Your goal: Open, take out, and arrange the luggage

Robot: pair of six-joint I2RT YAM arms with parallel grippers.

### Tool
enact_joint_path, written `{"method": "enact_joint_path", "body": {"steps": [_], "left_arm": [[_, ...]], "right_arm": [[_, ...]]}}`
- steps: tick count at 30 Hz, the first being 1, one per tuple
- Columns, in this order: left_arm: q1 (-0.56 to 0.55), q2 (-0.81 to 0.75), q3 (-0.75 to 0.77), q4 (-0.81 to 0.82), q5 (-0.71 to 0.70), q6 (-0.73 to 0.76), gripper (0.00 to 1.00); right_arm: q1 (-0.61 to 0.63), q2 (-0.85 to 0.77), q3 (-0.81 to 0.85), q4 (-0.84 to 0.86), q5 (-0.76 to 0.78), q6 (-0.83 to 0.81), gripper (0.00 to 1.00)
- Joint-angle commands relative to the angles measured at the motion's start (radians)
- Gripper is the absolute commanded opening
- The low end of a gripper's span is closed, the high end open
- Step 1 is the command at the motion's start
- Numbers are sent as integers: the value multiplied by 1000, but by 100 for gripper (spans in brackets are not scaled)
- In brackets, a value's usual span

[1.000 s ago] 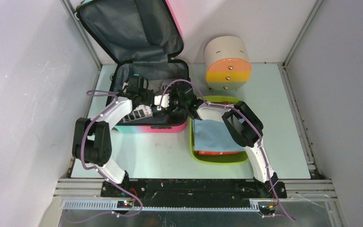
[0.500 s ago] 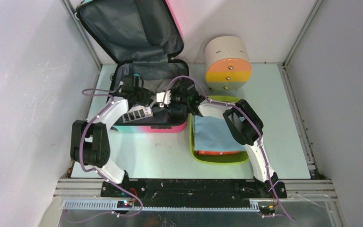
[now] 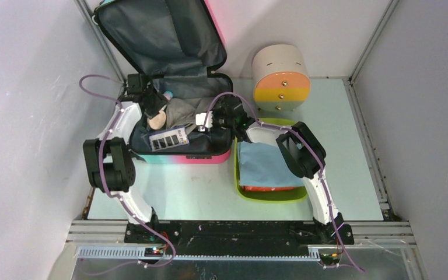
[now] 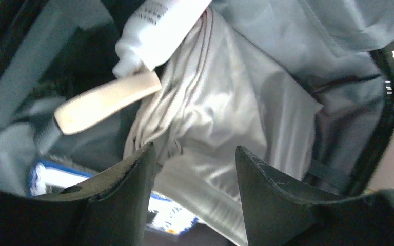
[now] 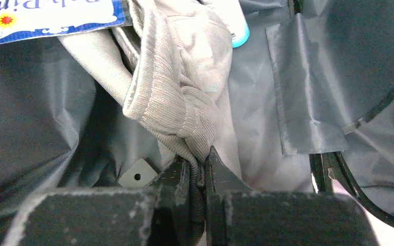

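Observation:
The luggage (image 3: 186, 157) lies open at the back left, its lid leaning on the wall. Inside are a grey ribbed garment (image 3: 184, 111), a wooden-handled brush (image 3: 157, 120), a white tube (image 3: 166, 93) and a blue-and-white packet (image 3: 169, 139). My right gripper (image 3: 207, 119) is in the case, shut on a fold of the garment (image 5: 179, 97); the right wrist view shows the cloth pinched at the gripper (image 5: 201, 164). My left gripper (image 3: 151, 107) hovers open over the case's left side. In the left wrist view the gripper (image 4: 195, 148) holds nothing, with the garment (image 4: 220, 118) and brush (image 4: 105, 101) below.
A lime-green tray (image 3: 268, 197) right of the case holds a folded blue cloth (image 3: 262, 163) over something red. A beige cylinder (image 3: 280, 76) with an orange-yellow face stands at the back. Enclosure walls close in left, right and behind.
My left gripper opened and drew back to the left rear of the case, uncovering the brush and packet. My right gripper closed on the grey garment.

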Motion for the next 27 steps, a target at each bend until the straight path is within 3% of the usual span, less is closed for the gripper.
{"method": "enact_joint_path", "body": {"steps": [1, 7, 19, 27], "left_arm": [[4, 115, 132, -26, 15, 225, 63], [4, 233, 248, -19, 8, 303, 63], [-32, 319, 291, -16, -2, 332, 63], [-85, 322, 286, 4, -80, 350, 65]], "right_arm": [[-4, -58, -14, 67, -27, 1, 0], [-8, -60, -26, 90, -28, 26, 0], [-16, -69, -76, 133, -20, 37, 0], [-17, -83, -97, 157, -18, 47, 0]]}}
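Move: The grey garment's middle lies about 4 cm ahead of the open left gripper, 8 cm to its right and 8 cm below. At a similar depth, the white bottle is roughly 8 cm ahead and 1 cm left, the wooden brush about 1 cm ahead and 3 cm left, and the hairpin packet 7 cm back and 3 cm right. From the right gripper, already pinching the garment, its middle is some 5 cm ahead, 6 cm left and 4 cm below. Lower the left gripper about 6 cm while reaching some 5 cm forward, down towards the far left part of the grey garment, drifting right near the end. Turn it clockwise some 15 degrees and let its left side rise as it goes, fingers kept open. Keep the garment pinched in the right fingers and sink that hand about 2 cm. ##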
